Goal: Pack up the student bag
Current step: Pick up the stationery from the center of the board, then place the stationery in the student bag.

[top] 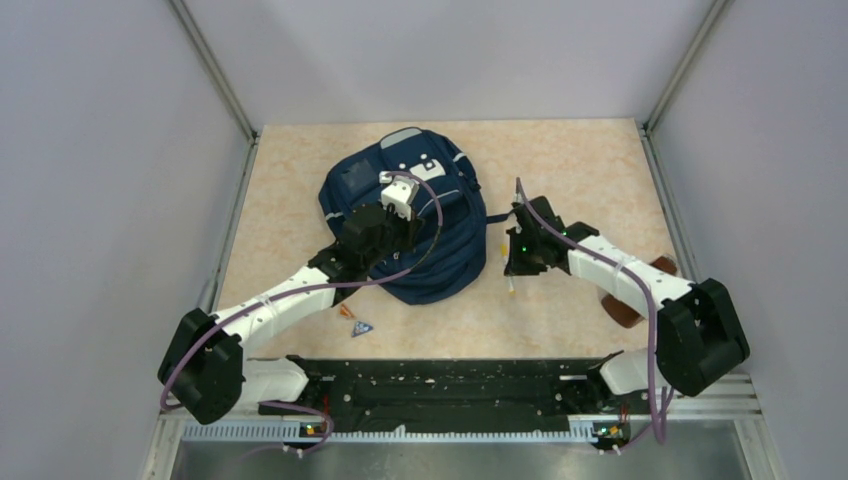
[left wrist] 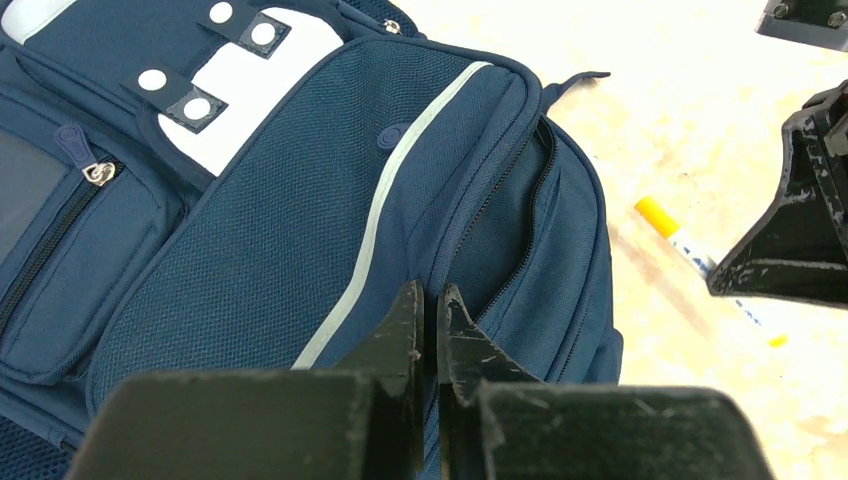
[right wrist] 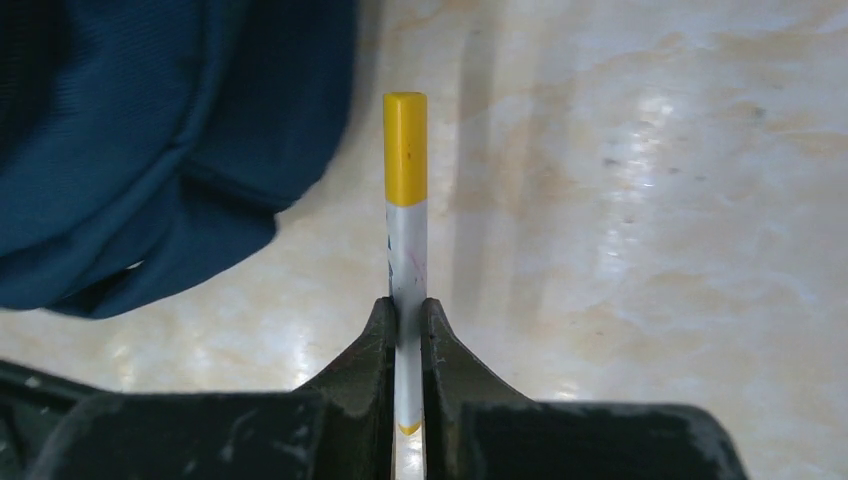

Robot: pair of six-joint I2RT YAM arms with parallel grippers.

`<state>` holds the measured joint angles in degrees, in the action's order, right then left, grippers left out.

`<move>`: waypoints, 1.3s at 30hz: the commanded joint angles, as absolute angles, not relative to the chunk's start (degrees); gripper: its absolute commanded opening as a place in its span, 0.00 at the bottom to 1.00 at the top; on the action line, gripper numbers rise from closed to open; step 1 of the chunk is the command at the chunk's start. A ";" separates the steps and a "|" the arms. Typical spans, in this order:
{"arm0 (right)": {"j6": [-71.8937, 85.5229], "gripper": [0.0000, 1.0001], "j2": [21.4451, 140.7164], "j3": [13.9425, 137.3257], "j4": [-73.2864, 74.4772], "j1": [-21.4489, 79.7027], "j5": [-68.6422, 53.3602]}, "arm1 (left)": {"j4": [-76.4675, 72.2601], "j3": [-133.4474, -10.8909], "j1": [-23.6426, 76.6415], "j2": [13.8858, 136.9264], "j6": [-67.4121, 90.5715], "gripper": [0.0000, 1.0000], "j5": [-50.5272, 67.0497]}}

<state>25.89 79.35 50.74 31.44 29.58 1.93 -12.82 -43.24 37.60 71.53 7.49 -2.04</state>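
The student bag (top: 350,185), navy with pale stripes, lies flat at mid-table. My left gripper (top: 410,232) rests on its right side. In the left wrist view that gripper (left wrist: 430,295) is shut, pinching blue fabric by the gaping zip of the student bag (left wrist: 300,200). A white marker with a yellow cap (right wrist: 405,200) is held over the table just right of the bag. My right gripper (right wrist: 407,305) is shut on its white barrel, low over the tabletop. The marker (left wrist: 700,265) and the right gripper (top: 513,270) stand a short way from the bag's edge (right wrist: 150,150).
A brown object (top: 640,300) lies under the right arm near the table's right edge. A small orange piece (top: 348,312) and a blue triangle (top: 362,328) lie in front of the bag. Grey walls close in the table on three sides.
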 commanded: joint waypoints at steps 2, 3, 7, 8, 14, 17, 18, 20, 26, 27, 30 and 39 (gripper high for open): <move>29.40 0.00 78.82 56.51 29.46 33.91 -9.24 | -16.78 -45.96 37.44 70.74 9.23 0.00 -0.31; 30.09 0.00 79.13 57.24 28.25 34.87 -11.12 | -16.81 -45.89 37.49 70.79 9.31 0.00 -0.27; 32.25 0.00 79.80 60.67 25.93 36.88 -13.89 | -16.94 -45.81 37.35 70.93 9.32 0.00 -0.43; 32.36 0.00 79.69 61.26 26.06 37.05 -14.01 | -16.94 -45.90 37.38 70.93 9.32 0.00 -0.52; 32.95 0.00 77.16 62.74 27.24 37.18 -15.10 | -16.96 -46.14 37.31 71.18 9.32 0.00 -0.53; 33.19 0.00 76.19 63.24 28.12 37.18 -16.02 | -16.96 -46.23 37.22 71.34 9.54 0.00 -0.82; 33.26 0.00 76.01 63.28 28.31 37.18 -16.15 | -17.02 -46.34 37.24 71.43 9.64 0.00 -0.99; 33.27 0.00 75.73 63.26 28.76 37.18 -16.26 | -17.13 -46.45 37.18 71.41 10.02 0.00 -1.12; 34.42 0.00 74.89 63.82 27.18 37.18 -18.19 | -17.30 -46.65 37.18 71.97 10.37 0.00 -0.56; 34.55 0.00 75.11 64.07 26.50 37.18 -17.86 | -17.58 -46.48 37.20 72.10 10.37 0.00 -0.35; 35.37 0.00 77.29 65.20 23.14 37.18 -17.67 | -17.72 -46.37 37.19 72.33 10.50 0.00 0.56; 35.47 0.00 91.42 73.70 21.06 36.17 -16.41 | -17.95 -45.79 37.15 71.71 11.14 0.00 2.36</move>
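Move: The right hand already holds the pen, lifted, with its yellow cap pointing forward. From this hand the bag's open mouth is about 16 cm to the left, 8 cm ahead and 9 cm higher; the loose strap lies some 10 cm ahead, 2 cm left and 6 cm below. The left hand is already pinching the flap, with the mouth roughly 4 cm ahead, 4 cm right and 3 cm below it. Still pinching the pen, the right hand carries it to the bag, about 14 cm left and 11 cm up, drifting back slightly at first, then pushing forward some 5 cm at the end to bring the cap under the flap edge. The wrist rolls about 25 degrees, its left side rising, and turns slightly counter-clockwise. The left hand stays put and keeps its grip on the flap. ##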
